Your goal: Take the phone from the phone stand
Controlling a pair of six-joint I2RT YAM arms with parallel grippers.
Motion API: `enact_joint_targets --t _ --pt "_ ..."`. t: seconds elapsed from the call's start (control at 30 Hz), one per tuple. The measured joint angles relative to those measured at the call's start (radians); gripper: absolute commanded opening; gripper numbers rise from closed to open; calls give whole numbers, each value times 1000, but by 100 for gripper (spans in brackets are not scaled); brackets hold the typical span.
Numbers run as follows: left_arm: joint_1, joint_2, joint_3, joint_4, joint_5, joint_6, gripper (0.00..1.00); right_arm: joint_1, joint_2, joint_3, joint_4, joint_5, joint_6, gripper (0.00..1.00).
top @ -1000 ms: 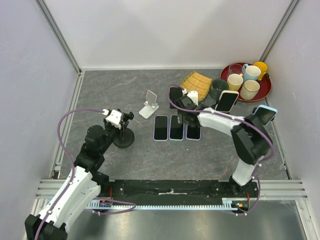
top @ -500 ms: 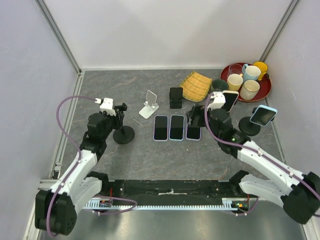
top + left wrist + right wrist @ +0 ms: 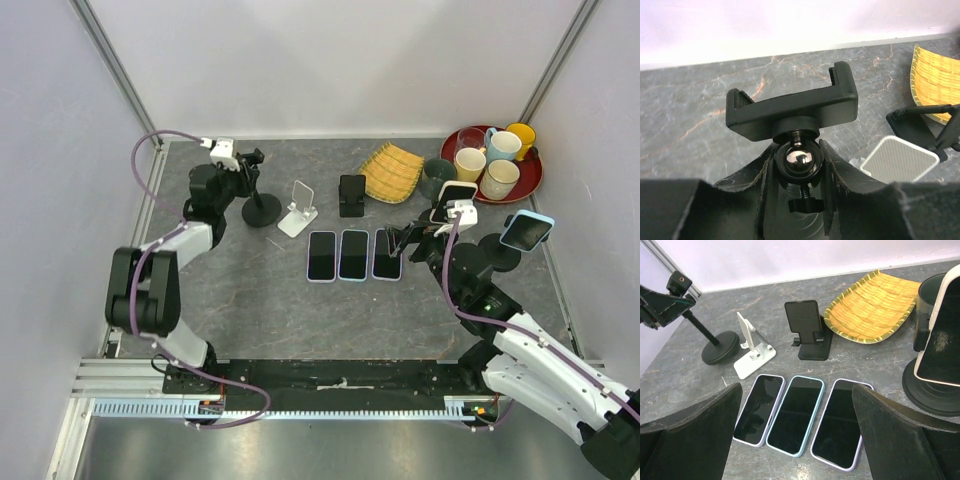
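Two phones sit in stands at the right: a white-cased phone (image 3: 455,201) (image 3: 943,335) on a black round-based stand (image 3: 931,391), and a blue-cased phone (image 3: 527,230) on another black stand (image 3: 494,252). My right gripper (image 3: 405,240) (image 3: 796,390) hovers open and empty over three phones (image 3: 353,254) (image 3: 795,415) lying flat side by side. At the back left, my left gripper (image 3: 240,176) (image 3: 799,156) is shut on the ball joint (image 3: 800,157) of an empty black clamp stand (image 3: 262,210) (image 3: 792,107), whose base rests on the table.
A white folding stand (image 3: 298,208) (image 3: 753,347) and an empty black stand (image 3: 351,194) (image 3: 808,330) stand behind the flat phones. A bamboo tray (image 3: 392,170) (image 3: 872,305), a dark cup (image 3: 437,176) and a red tray (image 3: 528,178) of mugs are at the back right.
My left gripper has carried the empty clamp stand from the front left to the back left. My right gripper opened wide and drew back a little from the flat phones.
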Motion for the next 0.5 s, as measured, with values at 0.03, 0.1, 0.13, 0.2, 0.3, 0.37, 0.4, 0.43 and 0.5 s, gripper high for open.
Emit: enact_joint_targets --t 0.03,0.1,0.13,0.2,0.3,0.37,0.4,0.43,0.5 --pt "0 33 22 14 8 4 2 0 1 -2 3 5 -1 98" --pt "0 105 74 39 34 19 2 0 11 -8 6 10 -5 98" --pt "0 135 94 46 47 24 2 0 16 -10 5 11 -7 98" --pt "0 179 115 67 69 29 2 0 25 -10 5 14 -8 98" --pt "-1 212 119 94 98 39 6 0 27 -10 5 18 -11 98" --pt "-5 214 119 98 106 55 11 0 28 -10 6 18 -14 98" --pt "-7 214 119 98 109 66 12 0 29 -10 6 18 -15 98" --pt "-10 214 119 98 113 80 14 0 32 -10 6 18 -15 98" --pt "-15 214 119 97 124 106 20 0 40 -10 6 17 -15 98"
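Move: My left hand still holds the empty round-base stand at its ball joint. Its spot on the table lies about 4 cm ahead, 3 cm to the right and 16 cm below. The white stand is some 9 cm right of that spot and 2 cm nearer. The black desk stand is about 24 cm right of the spot and 2 cm farther out. From my right hand the spot lies roughly 24 cm ahead, 37 cm left and 21 cm down. I finish carrying the round-base stand out with my left hand, about 4 cm forward while easing right and down, nearly 3 cm each. Once the forward travel and the lowering stop, I go on right by another centimetre towards the white stand, bringing the pole more upright. The hand turns some 10 degrees clockwise overall, and my fingers keep their hold. ##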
